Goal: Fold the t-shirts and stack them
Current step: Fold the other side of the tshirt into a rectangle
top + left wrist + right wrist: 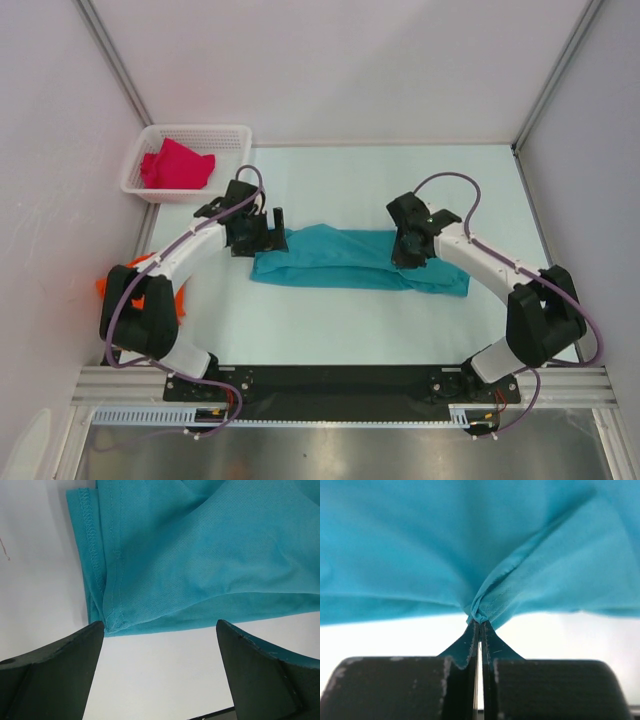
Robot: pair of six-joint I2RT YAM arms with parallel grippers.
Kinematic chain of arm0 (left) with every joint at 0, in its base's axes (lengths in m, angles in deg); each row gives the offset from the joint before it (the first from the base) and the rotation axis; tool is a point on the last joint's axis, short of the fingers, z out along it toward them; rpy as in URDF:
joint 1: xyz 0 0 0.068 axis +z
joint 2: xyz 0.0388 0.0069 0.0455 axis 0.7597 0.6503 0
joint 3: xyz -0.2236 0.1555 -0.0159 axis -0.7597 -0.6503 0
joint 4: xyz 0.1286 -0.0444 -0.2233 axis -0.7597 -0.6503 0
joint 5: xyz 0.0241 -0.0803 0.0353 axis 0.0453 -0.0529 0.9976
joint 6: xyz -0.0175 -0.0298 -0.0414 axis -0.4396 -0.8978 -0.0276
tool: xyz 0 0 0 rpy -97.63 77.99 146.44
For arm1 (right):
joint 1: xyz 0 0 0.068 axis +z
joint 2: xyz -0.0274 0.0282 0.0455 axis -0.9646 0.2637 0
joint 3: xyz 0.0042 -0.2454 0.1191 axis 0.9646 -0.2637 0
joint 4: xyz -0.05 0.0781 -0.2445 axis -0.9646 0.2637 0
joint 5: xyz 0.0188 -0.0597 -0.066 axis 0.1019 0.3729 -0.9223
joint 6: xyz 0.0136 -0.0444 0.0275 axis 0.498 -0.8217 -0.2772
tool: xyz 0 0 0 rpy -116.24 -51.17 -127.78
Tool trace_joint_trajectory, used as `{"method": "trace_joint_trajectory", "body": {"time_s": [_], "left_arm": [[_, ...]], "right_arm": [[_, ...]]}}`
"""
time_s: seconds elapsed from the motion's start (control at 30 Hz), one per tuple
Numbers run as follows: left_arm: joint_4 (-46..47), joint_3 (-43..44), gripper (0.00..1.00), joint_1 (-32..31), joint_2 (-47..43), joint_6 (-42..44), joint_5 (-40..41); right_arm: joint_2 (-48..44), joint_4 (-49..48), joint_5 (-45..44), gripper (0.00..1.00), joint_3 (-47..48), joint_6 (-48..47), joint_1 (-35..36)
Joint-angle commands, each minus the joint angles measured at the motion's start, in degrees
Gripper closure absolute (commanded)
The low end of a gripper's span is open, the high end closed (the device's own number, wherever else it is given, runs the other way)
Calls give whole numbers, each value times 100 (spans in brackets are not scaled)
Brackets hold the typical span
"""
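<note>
The teal-blue t-shirt [350, 258] lies folded into a long strip across the middle of the table. My right gripper [408, 256] is over its right part. In the right wrist view that gripper [480, 622] is shut on a bunched pinch of the teal cloth [520, 545]. My left gripper [275, 232] is at the strip's left end. It [160, 625] stands open there, its fingers on either side of the hemmed corner of the teal shirt [200, 555] with bare table between them. A magenta-red t-shirt [178, 165] lies in the basket. Bits of the orange t-shirt [181, 300] show from under the left arm.
The white lattice basket [200, 130] stands at the back left corner. Grey walls close in the table on three sides. A black rail [330, 380] with both arm bases runs along the near edge.
</note>
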Motion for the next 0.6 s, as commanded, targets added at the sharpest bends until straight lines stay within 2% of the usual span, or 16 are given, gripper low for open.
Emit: {"method": "trace_joint_trajectory", "body": {"time_s": [0.0,0.07,0.1,0.17,0.2,0.57], "left_arm": [[143,-89,0,9,-295,58,-136],[152,-133,1,9,-330,49,-171],[160,-142,1,9,-357,40,-172],[160,-177,0,9,-401,40,-189],[152,-186,0,9,-427,49,-189],[134,-335,1,36,-612,58,-136]], "right_arm": [[-406,165,-215,100,-490,556,372],[-486,121,-207,94,-649,724,442],[-486,86,-180,83,-720,759,495],[-434,51,-136,68,-808,812,539],[-407,68,-145,65,-808,829,600],[260,217,-645,58,271,443,628]]}}
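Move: My right hand still pinches a gathered tip of the teal t-shirt's folded-over layer. The shirt's near edge, where it is going, lies about 4 cm back, level sideways, and some 4 cm below. The far edge is some 9 cm straight ahead, and the shirt's right end about 12 cm right and 1 cm back. From my open left hand, that spot on the near edge is roughly 25 cm right and 6 cm back. I draw the pinched tip back towards my base with my right hand, about 5 cm, and lower it nearly 3 cm to the shirt's near edge. On the way down I open the fingers to under half and let go, the fingertips tipping slightly back under; then I ease forward about 1.5 cm with them still parted on either side of the tip. ##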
